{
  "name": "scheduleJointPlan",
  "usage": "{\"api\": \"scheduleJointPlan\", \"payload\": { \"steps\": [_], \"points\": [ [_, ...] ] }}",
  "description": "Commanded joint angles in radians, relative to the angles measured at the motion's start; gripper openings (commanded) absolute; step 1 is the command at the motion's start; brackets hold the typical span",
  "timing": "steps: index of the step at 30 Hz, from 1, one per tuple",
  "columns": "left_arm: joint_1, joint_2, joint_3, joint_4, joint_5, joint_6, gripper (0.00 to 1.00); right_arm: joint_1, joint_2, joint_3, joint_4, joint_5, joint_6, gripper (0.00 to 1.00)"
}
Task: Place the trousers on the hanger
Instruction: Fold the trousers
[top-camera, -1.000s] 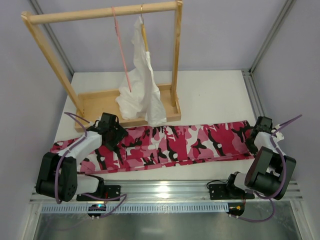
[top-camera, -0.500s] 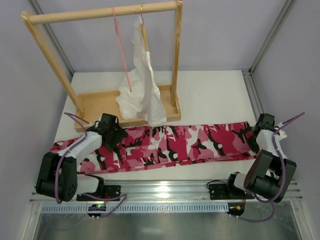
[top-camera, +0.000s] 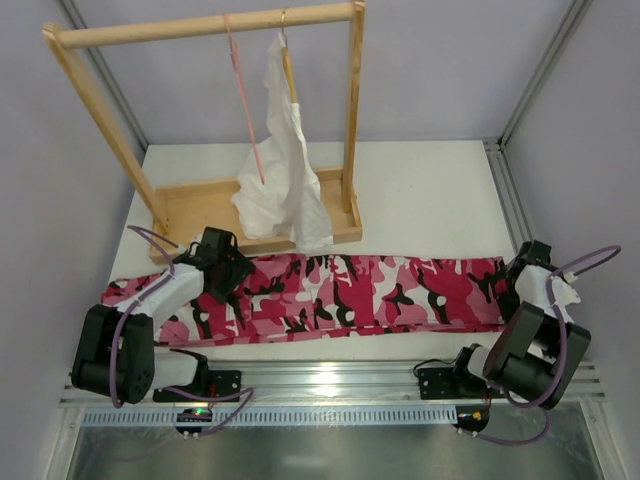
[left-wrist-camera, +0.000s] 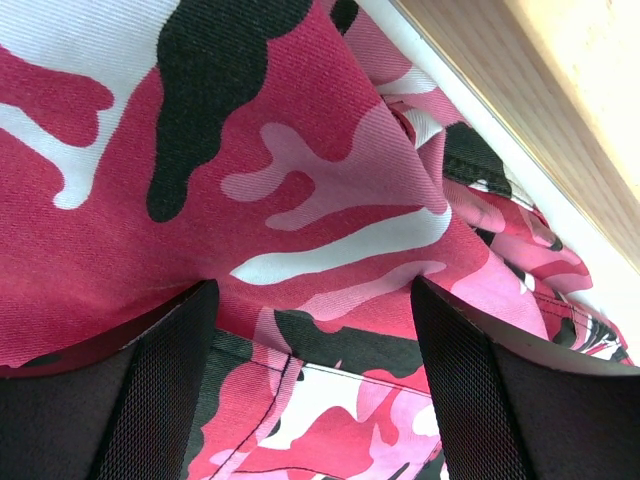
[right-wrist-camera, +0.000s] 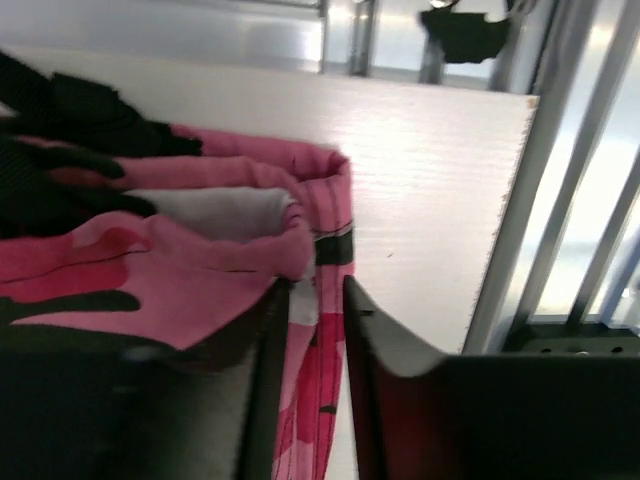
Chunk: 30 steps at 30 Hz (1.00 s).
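The camouflage trousers (top-camera: 350, 295) lie flat across the front of the table, stretched left to right. My left gripper (top-camera: 228, 287) stands open just above their left part, fingers spread wide over the cloth (left-wrist-camera: 300, 150). In the left wrist view the gripper (left-wrist-camera: 312, 300) has a broad stretch of the trousers under it. My right gripper (top-camera: 514, 286) is at their right end. In the right wrist view the gripper (right-wrist-camera: 315, 290) is shut on the pink hem of the trousers (right-wrist-camera: 150, 270). The thin pink hanger (top-camera: 245, 110) hangs from the rack's top bar, left of the white garment.
A wooden rack (top-camera: 200, 25) with a tray base (top-camera: 200, 205) stands at the back left. A white garment (top-camera: 280, 170) hangs there on a tan hanger (top-camera: 289, 70). A metal frame rail (right-wrist-camera: 560, 200) runs close beside the right gripper at the table's right edge.
The right gripper has moved right and toward the near edge with the hem, drawing the trousers' right end straighter. The left arm has not moved.
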Motion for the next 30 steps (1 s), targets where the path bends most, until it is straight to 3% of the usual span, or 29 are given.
{"api": "scheduleJointPlan", "payload": {
  "steps": [1, 3, 7, 8, 9, 10, 14, 21, 30],
  "points": [
    [0.004, 0.044, -0.029, 0.001, -0.041, 0.016, 0.79, -0.051, 0.007, 0.029, -0.02, 0.12, 0.031, 0.36],
    [0.006, 0.041, -0.013, -0.022, -0.043, 0.021, 0.79, -0.098, 0.071, 0.078, -0.024, 0.13, -0.032, 0.44],
    [0.006, 0.003, 0.01, -0.068, -0.061, 0.033, 0.8, -0.122, 0.044, 0.127, 0.06, -0.003, -0.243, 0.46],
    [0.006, -0.008, 0.017, -0.083, -0.062, 0.038, 0.8, -0.122, 0.014, 0.118, 0.107, -0.153, -0.309, 0.47],
    [0.006, -0.043, 0.023, -0.092, -0.073, 0.046, 0.8, -0.12, -0.047, 0.111, 0.211, -0.235, -0.438, 0.48],
    [0.006, -0.06, 0.031, -0.115, -0.079, 0.053, 0.8, -0.122, -0.056, 0.115, 0.22, -0.31, -0.464, 0.49],
    [0.006, -0.146, 0.077, -0.163, -0.075, 0.085, 0.8, -0.118, -0.027, 0.14, 0.241, -0.396, -0.477, 0.56],
    [0.006, -0.226, 0.071, -0.172, -0.029, 0.121, 0.8, -0.12, 0.065, 0.192, 0.279, -0.493, -0.513, 0.81],
    [0.006, -0.209, 0.123, -0.249, 0.014, 0.188, 0.8, -0.168, 0.181, 0.17, 0.318, -0.513, -0.518, 0.88]
  ]
}}
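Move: My right hand is by the near corner of the trousers' right end, that corner some 2 cm to its right and just below. The black drawstring knot lies about 8 cm ahead and 4 cm right, the end's far corner roughly 14 cm ahead and 2 cm right. My left hand is low over the trousers, cloth about 2 cm below it; the rack base's front board is around 9 cm ahead and 4 cm right. I back my right hand off the near corner a little, then swing it up and forward about 11 cm over the trousers' right end and sink again towards the drawstring knot, opening the barely parted fingers wide and turning the wrist some 25 degrees counter-clockwise. Meanwhile my left hand, fingers still wide open, comes up off the cloth by about 5 cm, drifting slightly back and left. ##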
